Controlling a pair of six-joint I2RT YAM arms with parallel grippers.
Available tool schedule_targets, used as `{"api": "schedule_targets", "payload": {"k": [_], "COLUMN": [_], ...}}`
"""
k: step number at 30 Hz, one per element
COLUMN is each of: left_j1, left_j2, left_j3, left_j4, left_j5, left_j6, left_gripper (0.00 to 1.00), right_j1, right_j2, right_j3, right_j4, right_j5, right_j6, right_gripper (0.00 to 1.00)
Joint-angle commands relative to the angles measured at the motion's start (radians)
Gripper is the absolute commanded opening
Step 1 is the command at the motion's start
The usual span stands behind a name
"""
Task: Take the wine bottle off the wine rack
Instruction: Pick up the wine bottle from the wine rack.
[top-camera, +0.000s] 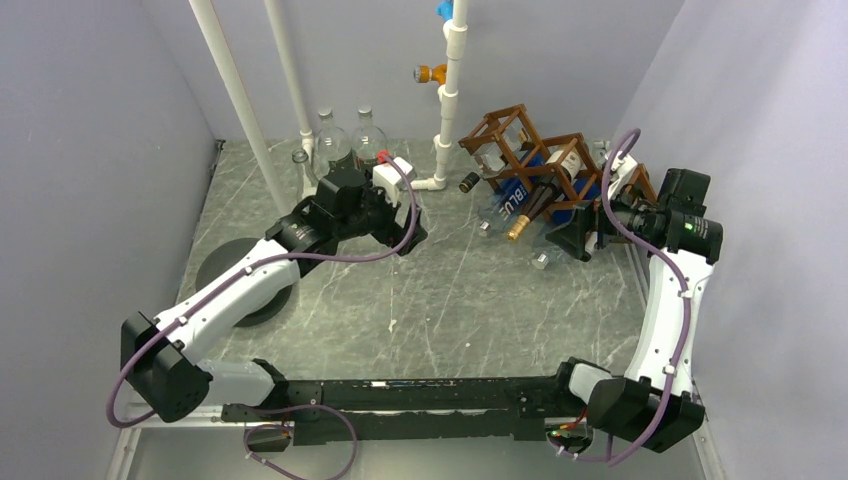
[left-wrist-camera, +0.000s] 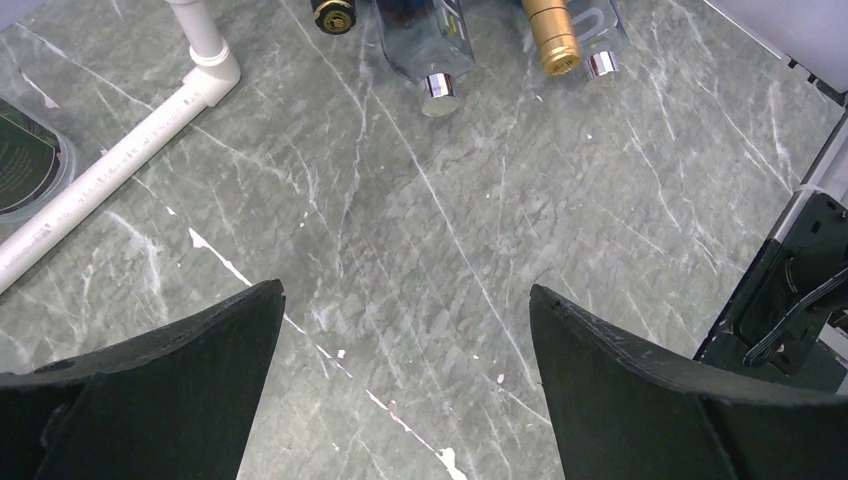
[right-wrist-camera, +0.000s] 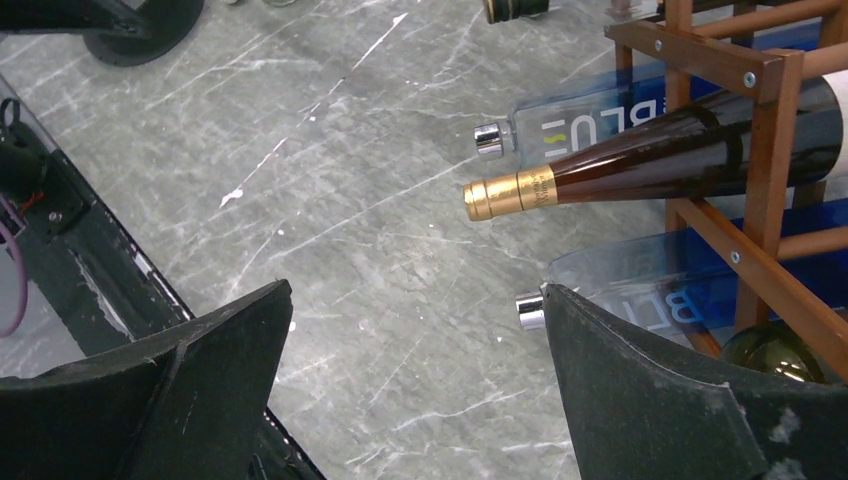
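Observation:
The brown wooden wine rack (top-camera: 548, 150) stands at the back right of the table, with several bottles lying in its cells. The dark wine bottle (top-camera: 535, 208) has a gold foil neck that pokes out toward the table's middle. In the right wrist view this wine bottle (right-wrist-camera: 650, 165) lies through the wine rack (right-wrist-camera: 765, 130). My right gripper (top-camera: 575, 240) is open just in front of the rack, to the right of the bottle's neck, with nothing in it (right-wrist-camera: 415, 290). My left gripper (top-camera: 402, 235) hovers open over bare table (left-wrist-camera: 405, 290), well left of the rack, and the gold cap (left-wrist-camera: 555, 42) shows far ahead.
Clear bottles with blue labels (right-wrist-camera: 590, 125) and silver caps (right-wrist-camera: 530, 308) also lie in the rack. White pipes (top-camera: 445, 120) rise at the back, with clear plastic bottles (top-camera: 345, 140) beside them. A black round disc (top-camera: 235, 280) lies at the left. Grey walls close both sides.

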Motion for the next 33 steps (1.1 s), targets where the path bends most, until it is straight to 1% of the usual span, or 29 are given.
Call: {"api": "schedule_targets", "payload": {"k": [1,9,18,33], "left_j1": [-0.001,-0.001,-0.001,-0.002], "left_j2": [-0.038,-0.078,-0.085,-0.085], "left_j3": [0.0,-0.017,-0.019,-0.019], "left_j4": [0.012,0.024,0.028,0.025], "left_j5": [-0.029,-0.06,-0.072,-0.075], "left_j6": [0.023,0.039,0.043,0.046], "left_gripper": [0.98,1.0,1.0,0.99], "right_j1": [-0.003,-0.005,-0.009,-0.045], "right_j2": [-0.004,-0.016,-0.032,-0.067], "right_j3": [0.013,-0.058,-0.151,-0.256], "right_j4": [0.105,0.22,0.33,0.43], "right_j5": [0.046,0.162,0.286,0.462], "right_j6": [0.128,0.281,0.431,0.625], "right_gripper": [1.0,1.0,1.0,1.0]}}
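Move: The wine bottle I go for, green with a silver neck, lies neck-down in the rack's lowest right cell, its middle about 13 cm ahead of my right hand, 14 cm to its right and 16 cm below. The lower blue bottle is about 12 cm ahead, 7 cm right, 18 cm down; the gold-necked bottle some 20 cm straight ahead and 10 cm down. From my left hand, the green bottle lies roughly 10 cm ahead, 44 cm right, 13 cm lower. I swing my right hand round towards the green wine bottle: first a little forward, then about 6 cm to my right and as much down, with under 4 cm of forward reach in all. Meanwhile my wrist turns clockwise about 30 degrees and tips the fingers some 15 degrees further down. I keep them wide open and touch nothing yet. ##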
